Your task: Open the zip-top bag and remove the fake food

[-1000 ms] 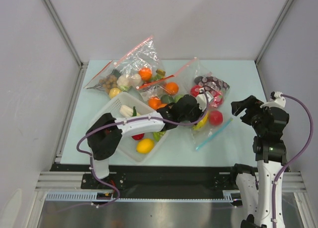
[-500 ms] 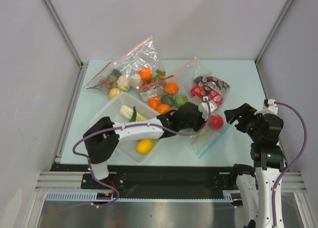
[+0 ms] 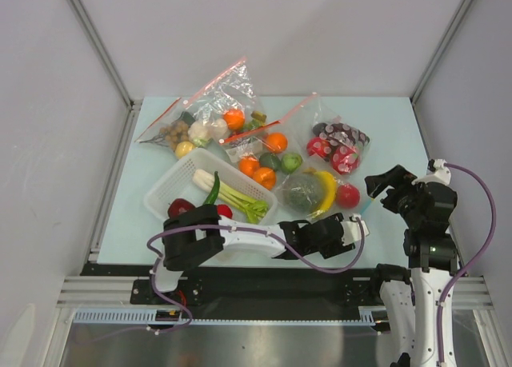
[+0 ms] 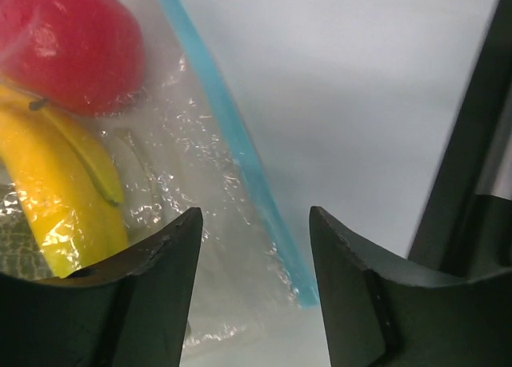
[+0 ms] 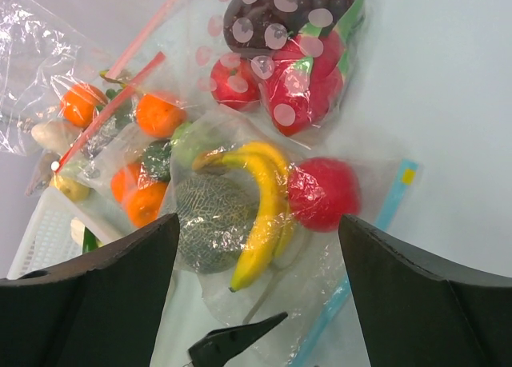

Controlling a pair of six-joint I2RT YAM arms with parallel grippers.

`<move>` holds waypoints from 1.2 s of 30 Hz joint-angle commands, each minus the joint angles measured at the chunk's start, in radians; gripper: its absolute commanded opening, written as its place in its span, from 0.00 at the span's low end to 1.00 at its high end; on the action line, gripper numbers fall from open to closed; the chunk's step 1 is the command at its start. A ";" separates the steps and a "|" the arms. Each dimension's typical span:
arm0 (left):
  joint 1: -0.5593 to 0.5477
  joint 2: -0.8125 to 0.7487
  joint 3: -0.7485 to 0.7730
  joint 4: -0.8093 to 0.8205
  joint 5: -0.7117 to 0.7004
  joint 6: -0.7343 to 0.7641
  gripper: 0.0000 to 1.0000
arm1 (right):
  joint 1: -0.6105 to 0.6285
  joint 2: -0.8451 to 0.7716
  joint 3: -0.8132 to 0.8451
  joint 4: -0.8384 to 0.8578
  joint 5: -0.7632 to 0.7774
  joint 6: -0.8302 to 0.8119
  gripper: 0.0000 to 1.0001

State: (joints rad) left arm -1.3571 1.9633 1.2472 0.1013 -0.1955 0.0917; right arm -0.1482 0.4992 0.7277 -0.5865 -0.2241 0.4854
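Note:
The zip-top bag (image 3: pixel 320 197) lies flat right of centre; its light blue zip strip (image 3: pixel 366 205) is on the right edge. Inside are a netted melon (image 3: pixel 303 193), a yellow banana (image 3: pixel 329 188) and a red round fruit (image 3: pixel 347 195). My left gripper (image 3: pixel 358 225) is open and low at the bag's near right corner. In the left wrist view the gripper (image 4: pixel 256 215) has the strip (image 4: pixel 240 155) between its fingers, untouched. My right gripper (image 3: pixel 382 185) is open and empty, just right of the bag. In the right wrist view the gripper (image 5: pixel 258 219) is above the bag (image 5: pixel 320 279).
A white basket (image 3: pixel 170 188) with vegetables stands left of the bag, my left arm stretched along its near side. Clear bags with red strips (image 3: pixel 216 103) hold oranges and other produce at the back. A spotted bag of red fruit (image 3: pixel 340 143) lies behind the zip-top bag.
My left gripper has moved off the top of the bag, toward the near edge and to the right, uncovering the melon and banana. My right gripper came down a little toward the bag.

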 commanded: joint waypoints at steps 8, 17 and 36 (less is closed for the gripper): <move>-0.007 0.111 0.110 0.011 -0.127 0.066 0.62 | -0.004 -0.010 0.039 0.028 0.015 -0.016 0.88; -0.007 0.138 0.130 -0.032 -0.148 0.077 0.42 | -0.002 -0.014 0.041 0.020 0.023 -0.024 0.88; -0.005 0.155 0.141 -0.052 -0.188 0.138 0.15 | -0.002 -0.017 0.052 0.020 0.025 -0.025 0.88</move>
State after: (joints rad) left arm -1.3594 2.1086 1.3525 0.0406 -0.3489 0.1959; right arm -0.1482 0.4923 0.7372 -0.5869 -0.2138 0.4702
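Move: The part of the blue zip strip that is wanted, near its closer end, lies about 3 cm ahead of the left hand, level sideways and some 4 cm lower. The red tomato in the bag is roughly 12 cm ahead and 3 cm right of this hand, the banana about 11 cm ahead and 4 cm left, both slightly below. From the right hand that strip part is about 5 cm back, 12 cm left and 20 cm down. The blue zip strip near its closer end is what the left hand sinks onto, about 3.5 cm down and 3 cm forward, mostly early on, the fingers tipping some 10 degrees steeper. Nearly in place, the half-open fingers then close steadily until only a small gap remains, pinching the strip between their tips. ##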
